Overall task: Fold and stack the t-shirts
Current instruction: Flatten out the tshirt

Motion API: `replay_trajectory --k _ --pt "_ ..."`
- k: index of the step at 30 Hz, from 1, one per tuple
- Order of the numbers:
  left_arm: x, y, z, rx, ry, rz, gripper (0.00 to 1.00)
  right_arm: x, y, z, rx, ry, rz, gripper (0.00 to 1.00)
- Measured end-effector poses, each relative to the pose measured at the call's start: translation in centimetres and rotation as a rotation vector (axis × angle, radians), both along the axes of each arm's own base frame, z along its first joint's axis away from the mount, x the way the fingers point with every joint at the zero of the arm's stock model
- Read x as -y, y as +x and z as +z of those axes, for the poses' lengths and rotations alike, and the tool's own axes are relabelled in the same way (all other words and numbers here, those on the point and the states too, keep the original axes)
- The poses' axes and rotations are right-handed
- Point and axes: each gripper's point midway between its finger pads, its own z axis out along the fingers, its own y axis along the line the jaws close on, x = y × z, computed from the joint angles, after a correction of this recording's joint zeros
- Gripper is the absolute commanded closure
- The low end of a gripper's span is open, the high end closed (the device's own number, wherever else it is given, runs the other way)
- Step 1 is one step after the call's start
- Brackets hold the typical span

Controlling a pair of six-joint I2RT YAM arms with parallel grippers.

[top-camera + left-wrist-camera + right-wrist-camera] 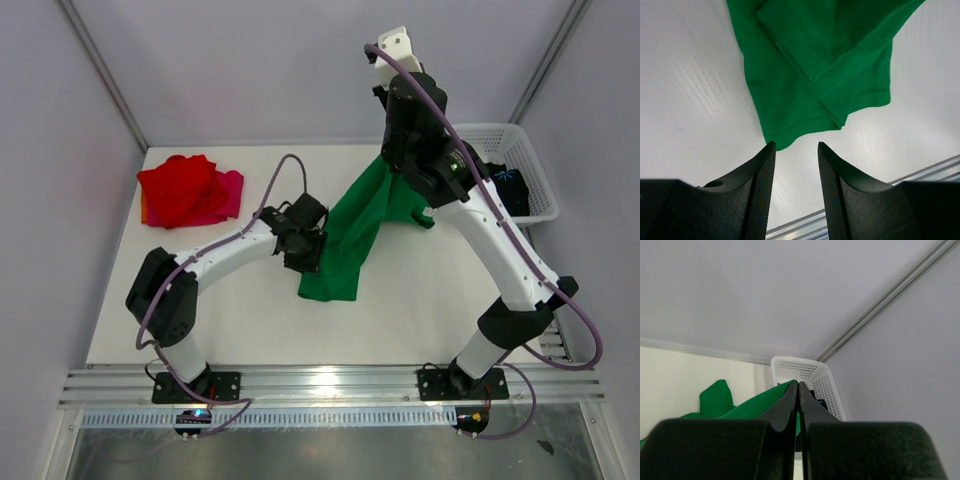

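Observation:
A bright green t-shirt (345, 235) hangs from my right gripper (388, 162) and trails down onto the table in the middle. In the right wrist view that gripper (799, 386) is shut on a fold of the green cloth (747, 406). My left gripper (306, 256) sits low at the shirt's lower left edge. Its jaws (796, 147) stand open with only bare table between them, and the green shirt's (815, 65) bottom corner lies just beyond the left fingertip (769, 150). A red t-shirt (180, 185) lies crumpled on a magenta-pink one (231, 194) at the far left.
A white lattice basket (520, 140) stands at the far right with a black shirt with a blue print (506, 188) in it. It also shows behind my right fingers as the basket (807, 366). Grey walls close the table's sides and back. A metal rail (320, 385) runs along the near edge.

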Motion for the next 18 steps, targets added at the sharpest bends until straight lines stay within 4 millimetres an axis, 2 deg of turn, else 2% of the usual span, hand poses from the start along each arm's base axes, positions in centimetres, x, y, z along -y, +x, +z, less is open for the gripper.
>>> replay_trajectory --k 3,7,14,18 --pt "0.5 -0.5 -0.7 0.032 0.098 -0.104 0.59 -0.3 0.3 -0.4 -0.005 0.003 0.000 0.97" --pt "2.8 -0.9 -1.2 0.078 0.169 -0.232 0.59 -0.8 0.8 -1.2 -0.020 -0.001 0.000 0.97" --pt "7.9 0.1 1.1 0.236 0.212 -0.368 0.59 -0.8 1.6 -2.8 -0.055 -0.010 -0.008 0.97" --pt "7.5 0.3 -0.1 0.254 0.281 -0.403 0.59 -0.5 1.8 -3.3 -0.061 -0.004 -0.017 0.97"
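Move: The near hem of the green t-shirt lies on the table below the left hand; its right corner is about 12 cm right, 5 cm back and 7 cm down. The hem's left corner is only 1 cm to the left and 5 cm back, while the lying middle of the shirt is some 10 cm right and 8 cm ahead. From the right hand, which holds the shirt high, that right corner lies roughly 18 cm back, 6 cm left and 49 cm down. Rightward across the near end of the shirt, the left hand sweeps about 7 cm towards the hem's right corner at nearly constant height, turning some 25 degrees clockwise as its fingertips tilt forward; its fingers stay part-open, with no touch visible. Meanwhile the right hand keeps its pinch on the raised cloth and lowers it about 3 cm, easing slightly forward. ##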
